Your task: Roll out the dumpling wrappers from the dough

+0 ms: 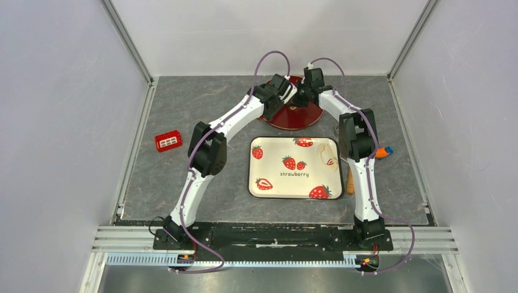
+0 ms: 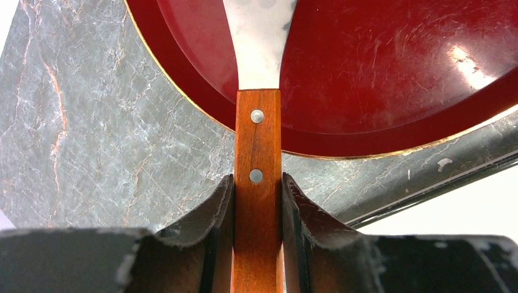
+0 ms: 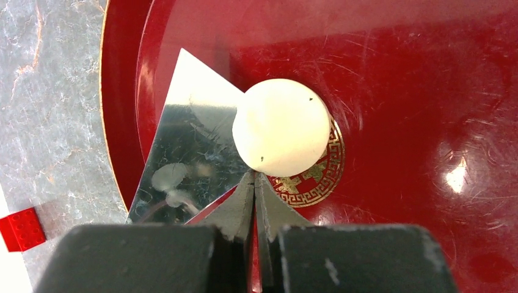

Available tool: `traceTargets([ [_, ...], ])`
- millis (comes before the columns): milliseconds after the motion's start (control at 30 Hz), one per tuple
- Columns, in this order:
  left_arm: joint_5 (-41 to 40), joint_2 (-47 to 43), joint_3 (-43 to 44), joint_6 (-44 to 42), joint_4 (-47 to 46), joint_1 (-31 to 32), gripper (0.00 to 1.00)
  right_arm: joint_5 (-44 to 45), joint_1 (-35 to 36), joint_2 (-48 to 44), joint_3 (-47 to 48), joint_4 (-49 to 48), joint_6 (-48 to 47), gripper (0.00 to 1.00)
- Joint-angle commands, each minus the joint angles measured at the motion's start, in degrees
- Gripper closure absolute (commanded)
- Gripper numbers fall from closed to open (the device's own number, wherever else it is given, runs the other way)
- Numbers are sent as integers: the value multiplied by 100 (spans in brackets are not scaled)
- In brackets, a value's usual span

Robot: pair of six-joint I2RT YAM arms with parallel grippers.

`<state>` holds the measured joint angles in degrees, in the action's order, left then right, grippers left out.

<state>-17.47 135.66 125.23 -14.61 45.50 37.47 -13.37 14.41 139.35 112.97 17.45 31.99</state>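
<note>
One dumpling wrapper, a thin round pale cream disc, lies on the red plate. Its left part rests on the metal blade of a spatula, its right part over the plate's gold emblem. My right gripper is shut, its tips at the disc's near edge; whether they pinch it I cannot tell. My left gripper is shut on the spatula's wooden handle, with the blade reaching onto the plate. From above, both grippers meet over the plate and hide the wrapper.
A strawberry-print tray sits in front of the plate with a pale dough scrap at its right side. A wooden rolling pin and an orange and blue tool lie right of it. A red brick lies left.
</note>
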Motion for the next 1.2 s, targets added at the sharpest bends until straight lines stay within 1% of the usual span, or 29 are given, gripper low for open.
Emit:
traceTargets([
  [0, 204, -513, 20, 44, 203, 102, 98, 210, -2, -23, 270, -55, 61, 100],
  [433, 8, -750, -9, 1, 451, 216, 98, 305, -70, 11, 259, 111, 88, 100],
  [733, -143, -957, -25, -44, 850, 252, 98, 333, -112, 9, 260, 174, 100, 100],
  [900, -120, -1135, -137, -29, 980, 278, 98, 324, -115, 14, 270, 177, 172, 100],
  [1033, -133, -1220, -195, 31, 1255, 296, 98, 239, -114, -10, 266, 186, 166, 100],
  [1100, -150, -1330, -391, 112, 1278, 296, 98, 145, -119, -71, 209, 207, 121, 100],
  [1167, -143, -1460, -593, 221, 1239, 296, 98, -18, -122, -179, 30, 210, 35, 95],
])
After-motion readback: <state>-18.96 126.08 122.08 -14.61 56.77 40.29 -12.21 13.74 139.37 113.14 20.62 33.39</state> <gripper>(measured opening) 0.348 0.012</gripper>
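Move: Lying partly over the spatula blade near the plate's centre, the wrapper is about 8 cm ahead, 8 cm right and 6 cm below the left hand, which holds the handle; the tray's middle is some 20 cm back and 9 cm right of that hand. From the right hand's shut fingertips, the wrapper's middle is roughly 3 cm ahead and 1 cm right at their height, the plate's middle 1 cm ahead, 2 cm right and 1 cm below, and the blade 2 cm ahead, 4 cm left and level. Drawing the spatula out from under the wrapper, the left hand keeps its grip on the handle and goes back about 5.5 cm while rising some 5 cm, slowly at first, then quicker, drifting slightly left at the end. The right hand keeps its closed fingertips at the wrapper's near edge, easing about 1 cm right and a little back and down. ##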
